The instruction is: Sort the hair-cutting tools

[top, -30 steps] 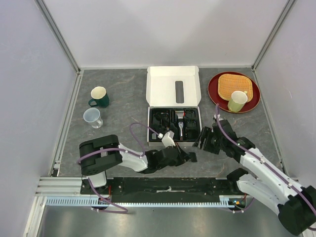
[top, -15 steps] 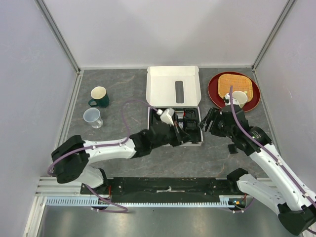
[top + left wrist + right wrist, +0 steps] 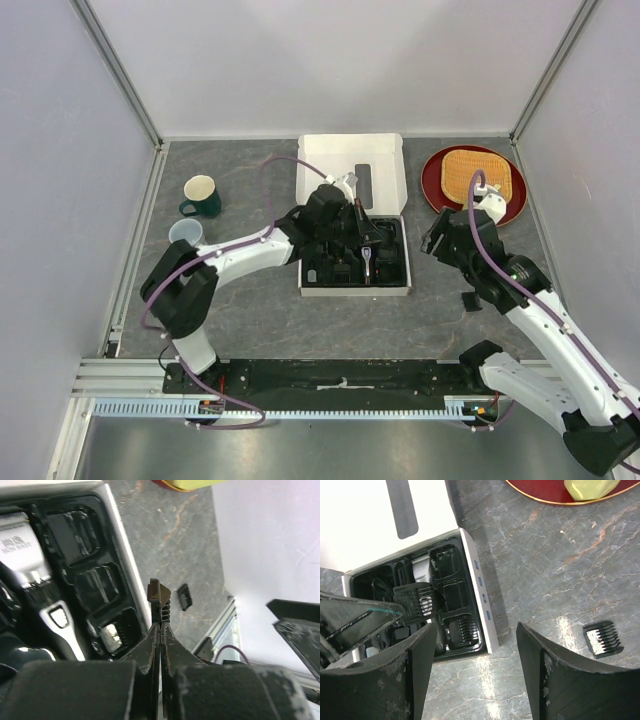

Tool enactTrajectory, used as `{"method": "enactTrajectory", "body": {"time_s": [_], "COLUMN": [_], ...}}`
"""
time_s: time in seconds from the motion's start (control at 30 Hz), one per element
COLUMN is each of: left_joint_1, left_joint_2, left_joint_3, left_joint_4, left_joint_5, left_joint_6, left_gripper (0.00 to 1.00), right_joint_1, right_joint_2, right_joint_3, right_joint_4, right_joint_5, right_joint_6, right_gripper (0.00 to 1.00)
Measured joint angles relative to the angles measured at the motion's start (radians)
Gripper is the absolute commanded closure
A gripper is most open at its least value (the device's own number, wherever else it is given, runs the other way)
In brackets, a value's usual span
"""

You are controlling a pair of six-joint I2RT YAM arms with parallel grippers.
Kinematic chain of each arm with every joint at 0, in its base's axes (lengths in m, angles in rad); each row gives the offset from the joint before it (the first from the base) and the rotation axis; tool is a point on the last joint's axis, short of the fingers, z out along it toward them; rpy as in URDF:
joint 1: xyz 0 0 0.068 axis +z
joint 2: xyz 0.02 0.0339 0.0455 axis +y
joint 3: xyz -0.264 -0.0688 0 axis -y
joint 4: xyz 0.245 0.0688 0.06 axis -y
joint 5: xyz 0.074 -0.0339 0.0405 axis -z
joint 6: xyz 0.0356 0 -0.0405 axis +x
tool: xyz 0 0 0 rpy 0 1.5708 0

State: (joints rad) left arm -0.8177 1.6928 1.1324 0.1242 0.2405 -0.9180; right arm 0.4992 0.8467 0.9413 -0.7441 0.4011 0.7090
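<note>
My left gripper is shut on a black comb guard and holds it just above the black tray of the white box. That held guard sticks out past the pressed-together fingertips. The clipper with its silver head lies in the tray, among several comb guards sitting in pockets. Another comb guard lies loose on the table, right of the box. My right gripper hangs open and empty over the table by the box's right edge.
A red plate at the back right carries a woven mat and a yellow-green cup. At the left stand a green mug and a clear cup. Walls close in the table on three sides.
My left arm has swung from the table's front edge up over the tray, carrying the comb guard. My right gripper has lifted and moved back, away from the loose guard.
</note>
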Motion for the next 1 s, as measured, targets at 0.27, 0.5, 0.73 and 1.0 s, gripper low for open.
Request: {"method": "enactTrajectory", "body": {"time_s": [0.27,0.5,0.73,1.0], "left_joint_1": [0.056,0.071,0.072,0.072], "left_joint_2": [0.136,0.201,0.248,0.279], "left_joint_3": [0.084,0.105,0.122,0.13], "left_joint_4": [-0.09,-0.095,-0.076,-0.034], "left_joint_5": [0.091,0.158,0.198,0.208], "left_joint_6": [0.07,0.083,0.078,0.043], "left_gripper": [0.98,0.98,0.98,0.98], "right_joint_1": [0.0,0.0,0.0,-0.002], "right_joint_2": [0.055,0.087,0.103,0.115], "right_joint_3": [0.0,-0.002,-0.012,-0.04], "right_joint_4": [0.004,0.023,0.045,0.056], "right_joint_5": [0.045,0.048,0.045,0.03], "right_joint_6": [-0.007,-0.006,-0.007,-0.006], "right_gripper": [0.27,0.27,0.27,0.27]}}
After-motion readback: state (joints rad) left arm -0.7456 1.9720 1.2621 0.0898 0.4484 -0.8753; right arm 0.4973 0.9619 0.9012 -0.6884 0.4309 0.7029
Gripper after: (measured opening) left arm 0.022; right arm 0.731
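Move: The left gripper, shut on a comb guard, is above the box. The empty middle compartment of its right-hand column lies roughly 3 cm ahead, 4 cm right and 13 cm below. The clipper lies about 6 cm left of that compartment; the stored guard is some 6 cm nearer the robot, in the compartment next to it. From the right gripper the middle compartment is about 7 cm ahead, 10 cm left and 18 cm down. Bring the left gripper down about 8 cm towards the middle right-hand compartment, easing forward 2 cm early on and finishing slightly to the right. As it sinks, tip the fingers a little further down and swing them clockwise, some 10 degrees in all, keeping them shut on the comb guard. Let the empty right gripper sink 3 to 4 cm beside the box, jaws open. ##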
